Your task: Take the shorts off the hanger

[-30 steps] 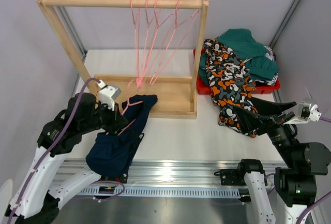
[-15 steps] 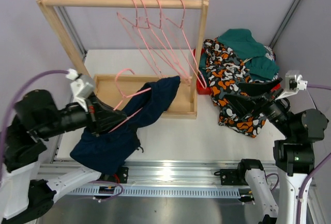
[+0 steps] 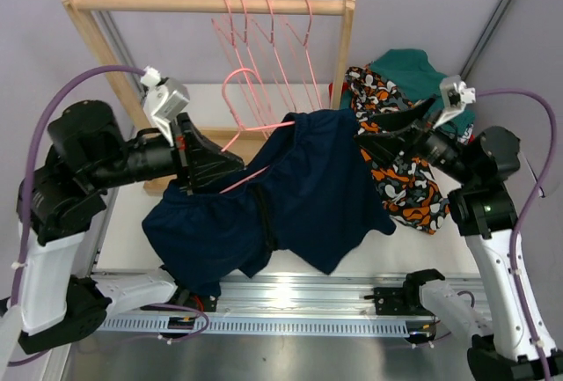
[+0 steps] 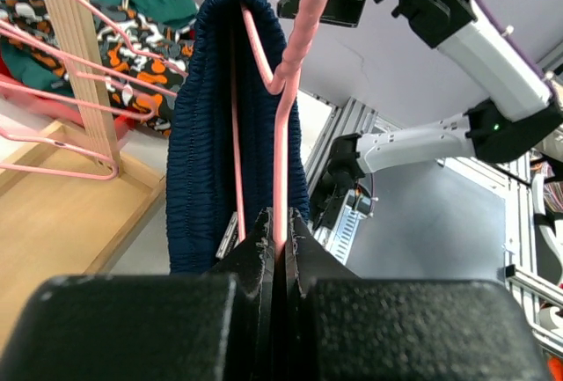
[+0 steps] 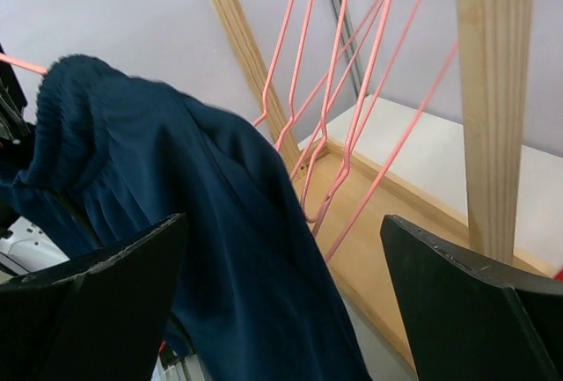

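Navy shorts [image 3: 290, 196] hang on a pink hanger [image 3: 251, 104] held up above the table. My left gripper [image 3: 230, 163] is shut on the hanger's wire [image 4: 280, 170], with the shorts' waistband [image 4: 211, 117] draped over it. My right gripper [image 3: 374, 139] is open, its fingers [image 5: 106, 284] spread on either side of the navy fabric [image 5: 237, 249] near the shorts' right end, not closed on it. The camouflage shorts [image 3: 391, 157] and teal green shorts [image 3: 422, 82] lie piled at the right. Black and cartoon-print pairs are not clearly visible.
A wooden rack [image 3: 207, 3] with several empty pink hangers [image 3: 273, 47] stands at the back on its wooden base [image 5: 369, 249]. A red tray [image 3: 462, 145] under the clothes pile sits at the right. The metal rail [image 3: 299, 297] runs along the near edge.
My left arm lifted the hanger with the navy shorts up and to the right, spreading the shorts out. My right arm moved left to the shorts' right end.
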Controlling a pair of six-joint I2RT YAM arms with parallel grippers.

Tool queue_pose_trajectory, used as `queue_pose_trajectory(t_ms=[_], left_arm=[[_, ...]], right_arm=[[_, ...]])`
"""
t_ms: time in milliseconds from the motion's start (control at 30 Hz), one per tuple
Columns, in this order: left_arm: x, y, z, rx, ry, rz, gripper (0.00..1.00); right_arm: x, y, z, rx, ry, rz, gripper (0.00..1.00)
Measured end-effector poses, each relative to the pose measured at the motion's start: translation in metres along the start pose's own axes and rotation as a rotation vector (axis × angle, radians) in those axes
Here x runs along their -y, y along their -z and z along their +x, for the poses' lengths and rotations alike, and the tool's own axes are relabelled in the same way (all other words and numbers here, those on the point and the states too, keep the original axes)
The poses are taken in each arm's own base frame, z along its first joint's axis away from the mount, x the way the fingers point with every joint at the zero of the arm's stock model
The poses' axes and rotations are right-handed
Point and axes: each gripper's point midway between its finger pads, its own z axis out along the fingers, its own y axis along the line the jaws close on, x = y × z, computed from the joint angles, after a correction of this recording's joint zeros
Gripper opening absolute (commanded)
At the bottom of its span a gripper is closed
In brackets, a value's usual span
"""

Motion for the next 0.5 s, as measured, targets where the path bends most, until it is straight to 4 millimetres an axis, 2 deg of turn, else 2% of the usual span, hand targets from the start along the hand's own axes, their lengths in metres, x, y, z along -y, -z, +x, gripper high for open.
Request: queue_pose_trajectory(t_ms=[100, 200, 233, 267, 300, 333, 367, 400, 500], left_arm=[[-0.007, -0.011, 0.002, -0.025, 0.014, -0.007, 0.0], [-0.01, -0.015, 0.003, -0.034, 0.02, -0.012, 0.0], [-0.011, -0.016, 0.003, -0.034, 0.02, -0.013, 0.0], [-0.011, -0.016, 0.003, -0.033, 0.019, -0.013, 0.0], [-0.01, -0.015, 0.002, -0.03, 0.018, -0.014, 0.0], [-0.011, -0.015, 0.001, -0.027, 0.017, -0.016, 0.0], [-0.011, -0.015, 0.0, -0.024, 0.015, -0.018, 0.0], [-0.01, -0.014, 0.0, -0.023, 0.014, -0.018, 0.0], [-0.009, -0.012, -0.001, -0.02, 0.014, -0.022, 0.0]], right_arm=[[-0.001, -0.017, 0.004, -0.01, -0.003, -0.028, 1.0], [-0.013, -0.03, 0.011, -0.007, -0.005, -0.066, 0.99], [-0.018, -0.033, 0.014, -0.001, -0.002, -0.086, 0.97], [-0.026, -0.036, 0.018, 0.005, -0.002, -0.106, 0.91], [-0.031, -0.038, 0.024, 0.002, -0.004, -0.121, 0.78], [-0.034, -0.039, 0.029, 0.004, 0.001, -0.131, 0.42], [-0.037, -0.041, 0.035, 0.0, 0.005, -0.142, 0.19], [-0.037, -0.044, 0.04, -0.003, 0.001, -0.135, 0.02], [-0.027, -0.047, 0.051, -0.006, -0.002, -0.091, 0.0]])
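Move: The upper right edge of the navy shorts lies some 6 cm left of the open right hand, level with it fore and aft and about 3 cm below. The right end of the pink hanger inside the waist is about 14 cm left and 2 cm ahead, the rack's right post roughly 14 cm ahead and 3 cm left. From the left hand, already holding that hanger, the same edge is some 17 cm right and 5 cm ahead. The right fingers close from wide open and pinch the navy shorts' upper right edge. The right hand gets there by going about 6.5 cm left towards the hanger, then sinks some 3 cm as the fingers shut. The left hand keeps its grip on the hanger, easing forward only about 1.5 cm. ##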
